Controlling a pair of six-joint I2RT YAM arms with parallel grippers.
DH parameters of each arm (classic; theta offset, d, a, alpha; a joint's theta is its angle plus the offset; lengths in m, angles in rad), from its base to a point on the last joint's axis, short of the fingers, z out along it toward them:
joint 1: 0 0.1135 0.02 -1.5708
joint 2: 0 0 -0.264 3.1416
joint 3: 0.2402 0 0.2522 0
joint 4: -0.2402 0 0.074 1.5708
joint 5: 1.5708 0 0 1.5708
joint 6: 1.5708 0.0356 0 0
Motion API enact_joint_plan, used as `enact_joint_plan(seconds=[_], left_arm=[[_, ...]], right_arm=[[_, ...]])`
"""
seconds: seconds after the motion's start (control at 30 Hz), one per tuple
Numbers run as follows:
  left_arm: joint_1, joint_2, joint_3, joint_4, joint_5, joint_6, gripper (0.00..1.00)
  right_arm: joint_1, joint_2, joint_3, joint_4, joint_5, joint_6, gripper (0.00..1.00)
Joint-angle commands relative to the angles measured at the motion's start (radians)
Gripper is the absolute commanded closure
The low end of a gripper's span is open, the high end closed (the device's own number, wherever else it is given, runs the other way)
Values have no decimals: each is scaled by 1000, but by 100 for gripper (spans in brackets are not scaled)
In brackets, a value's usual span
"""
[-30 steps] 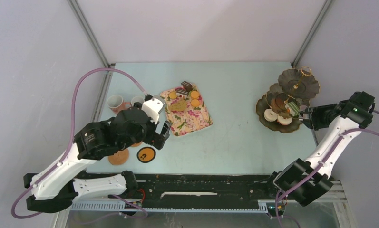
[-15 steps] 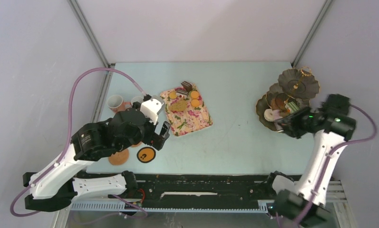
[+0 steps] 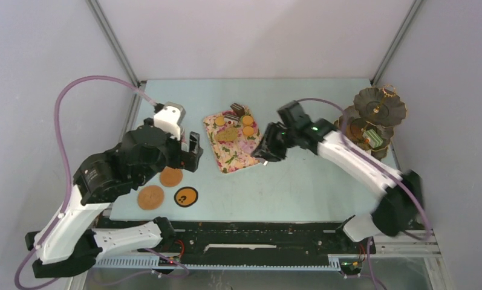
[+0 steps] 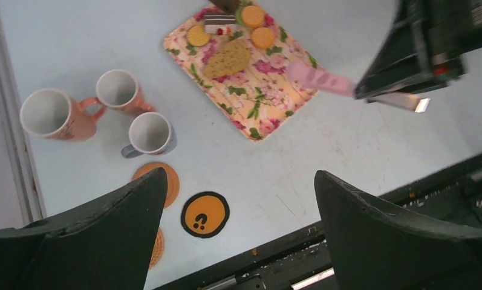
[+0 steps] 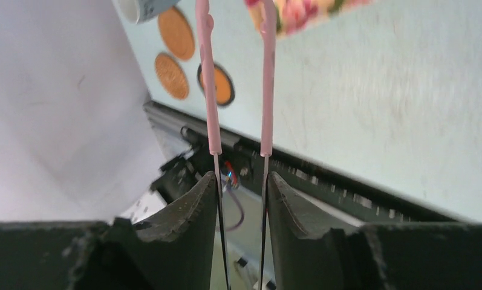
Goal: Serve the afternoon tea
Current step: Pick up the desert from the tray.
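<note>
My right gripper (image 3: 264, 151) is shut on the pink tongs (image 5: 209, 90), squeezing their two arms between its fingers (image 5: 196, 205). It hovers at the right edge of the floral tray (image 3: 241, 154). The tongs (image 4: 320, 80) reach over the tray's corner, and I see nothing between them. On the tray lie a large biscuit (image 4: 227, 58), orange macarons (image 4: 252, 15) and a cake slice (image 4: 219, 24). My left gripper (image 4: 239, 175) hangs open and empty, high above three mugs (image 4: 149, 133) and three round coasters (image 4: 205, 214). The dark tiered stand (image 3: 388, 112) at the far right carries a cake slice (image 3: 374, 139).
In the top view the left arm hides the mugs; the coasters (image 3: 171, 177) lie near the table's front-left edge. The right arm stretches across in front of the stand's lower tier. A black rail (image 3: 256, 232) runs along the near edge, and grey walls enclose the table.
The right arm has swung left from the stand to the floral tray, tongs still held. The left arm has pulled up and back, uncovering a coaster.
</note>
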Motion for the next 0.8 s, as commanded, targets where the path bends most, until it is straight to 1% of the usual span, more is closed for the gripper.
enact_joint_plan(seconds=[0.0,0.07,0.13,0.23,0.33,0.47,0.6,0.77], left_arm=[[124,-15,41,-15,58,-70,2],[141,-11,53,-37,67,-75,2],[150,-3,68,-64,63,-85,2],[161,14,87,-87,68,-98,2],[165,25,97,-95,59,-100,2],[179,35,96,-86,56,-103,2],[202,35,79,-69,73,-103,2],[227,42,72,-64,96,-95,2]], right_arm=[[5,246,143,229,-63,-131,63],[0,359,227,224,-97,-188,63],[-9,452,306,204,-100,-237,63],[-54,532,356,193,-130,-245,62],[-93,559,350,228,-172,-238,62],[-129,552,340,178,-158,-259,61],[-170,544,303,201,-175,-290,61],[-189,638,385,179,-231,-350,61]])
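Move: The right hand already holds the pink-tipped tongs, and the nearer orange biscuit on the tray lies about 20 cm ahead of it, 5 cm to its left and 19 cm below. The oval biscuit is nearly level with that biscuit and some 8 cm left of it; the farther orange biscuit is about 5 cm beyond it, and the berry cake slice some 6 cm beyond and 7 cm left of it. From the empty left hand the nearer orange biscuit is about 25 cm ahead, 10 cm right and 33 cm down. The right hand swoops forward, down and left over the near right side of the tray, sinking about 8 cm, then runs on forward almost level while easing some 5 cm back to the right, so that it ends about 14 cm farther out with the tong tips close over the nearer orange biscuit. It keeps its half-open hold on the tongs, the tips apart and the wrist turned less than 10 degrees, while the left hand, open and empty, shifts about 3 cm left, turning some 10 degrees counter-clockwise. ##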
